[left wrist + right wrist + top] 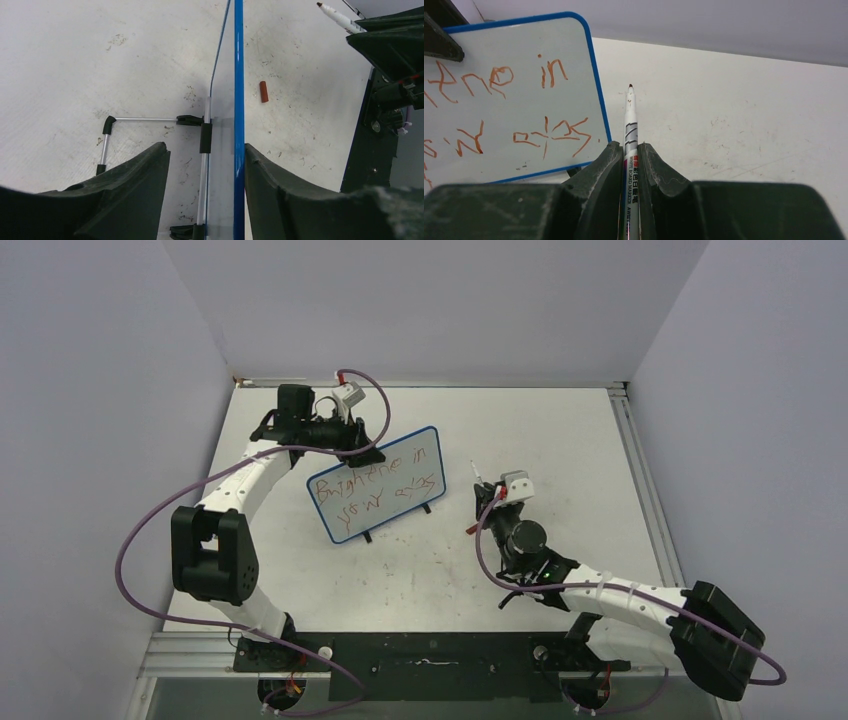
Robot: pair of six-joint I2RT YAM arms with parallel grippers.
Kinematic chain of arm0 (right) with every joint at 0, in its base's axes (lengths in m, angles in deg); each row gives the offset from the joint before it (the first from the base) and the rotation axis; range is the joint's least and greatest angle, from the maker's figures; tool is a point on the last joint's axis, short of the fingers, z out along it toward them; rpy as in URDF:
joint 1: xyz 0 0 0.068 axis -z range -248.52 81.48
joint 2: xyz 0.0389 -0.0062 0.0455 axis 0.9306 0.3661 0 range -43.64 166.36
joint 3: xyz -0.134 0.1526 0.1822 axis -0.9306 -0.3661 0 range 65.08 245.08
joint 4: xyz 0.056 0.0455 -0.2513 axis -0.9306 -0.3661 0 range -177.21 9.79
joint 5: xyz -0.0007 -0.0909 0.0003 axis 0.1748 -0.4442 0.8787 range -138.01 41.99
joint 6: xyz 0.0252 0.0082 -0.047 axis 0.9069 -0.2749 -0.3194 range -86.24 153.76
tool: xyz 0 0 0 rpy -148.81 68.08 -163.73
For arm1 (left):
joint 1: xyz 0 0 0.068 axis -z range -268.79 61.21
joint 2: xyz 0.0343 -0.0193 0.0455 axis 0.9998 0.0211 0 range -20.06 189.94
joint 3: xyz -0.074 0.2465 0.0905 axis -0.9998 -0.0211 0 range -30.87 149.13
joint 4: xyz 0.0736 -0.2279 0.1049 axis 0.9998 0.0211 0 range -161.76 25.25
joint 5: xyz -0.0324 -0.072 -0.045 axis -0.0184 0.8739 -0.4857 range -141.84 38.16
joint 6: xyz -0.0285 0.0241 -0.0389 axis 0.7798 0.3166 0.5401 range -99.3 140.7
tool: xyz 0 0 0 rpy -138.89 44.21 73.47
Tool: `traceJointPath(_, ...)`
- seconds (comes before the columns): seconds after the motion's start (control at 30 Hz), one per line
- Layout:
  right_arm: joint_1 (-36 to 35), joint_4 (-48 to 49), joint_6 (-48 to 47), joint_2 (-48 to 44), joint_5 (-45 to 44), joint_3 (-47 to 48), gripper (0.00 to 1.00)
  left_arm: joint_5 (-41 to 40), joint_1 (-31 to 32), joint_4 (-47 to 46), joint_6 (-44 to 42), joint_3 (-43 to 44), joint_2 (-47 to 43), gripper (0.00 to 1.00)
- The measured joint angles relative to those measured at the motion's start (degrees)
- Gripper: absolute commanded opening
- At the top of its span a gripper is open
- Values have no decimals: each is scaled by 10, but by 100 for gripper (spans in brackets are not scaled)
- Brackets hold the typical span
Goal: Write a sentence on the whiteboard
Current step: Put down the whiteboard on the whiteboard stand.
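The whiteboard [352, 522] with its thin blue frame stands tilted on small black feet at the middle left of the table. The sentence [378, 483] runs across it in two lines of red handwriting, partly seen in the right wrist view as the sentence [499, 80] on the whiteboard [514, 150]. My left gripper [362, 445] straddles the board's top edge. In the left wrist view this gripper [205, 146] is open: one finger sits by the blue frame [239, 75], the other stands apart. My right gripper [629, 146] is shut on a white marker [630, 120], uncapped tip up, just right of the board.
A red marker cap [263, 91] lies on the table in front of the board. The board's metal stand leg [145, 119] sticks out behind it. Grey walls enclose the table on three sides. The tabletop carries faint red smudges [420, 540].
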Motion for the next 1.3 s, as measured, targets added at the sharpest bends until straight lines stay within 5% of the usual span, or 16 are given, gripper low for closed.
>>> traceJointPath(0.07, 0, -8, 2, -16, -3, 0, 5, -5, 0, 0, 3, 0, 0, 69)
traceJointPath(0.2, 0, -33, 9, -43, -3, 0, 5, -16, 0, -1, 14, -13, -13, 78)
traceJointPath(0.57, 0, -121, 27, -115, -3, 0, 5, -64, -5, -29, 44, -79, -87, 81)
traceJointPath(1.3, -1, -157, 41, -117, -2, 0, 5, -70, -54, -120, 118, -88, -89, 82)
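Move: The whiteboard leans on the whiteboard stand, its top edge between the half-open left fingers; its middle lies about 5 cm back, 1 cm right and 8 cm below that hand. The stand's middle is some 4 cm back, 3 cm right and 17 cm down, the red cap roughly 14 cm back, 23 cm right and 19 cm down. From the right hand, which holds the marker, the whiteboard's middle is about 4 cm ahead, 23 cm left and 8 cm lower. The left hand opens wide off the whiteboard's top edge, easing 5 cm left; the right retreats 3 cm. ##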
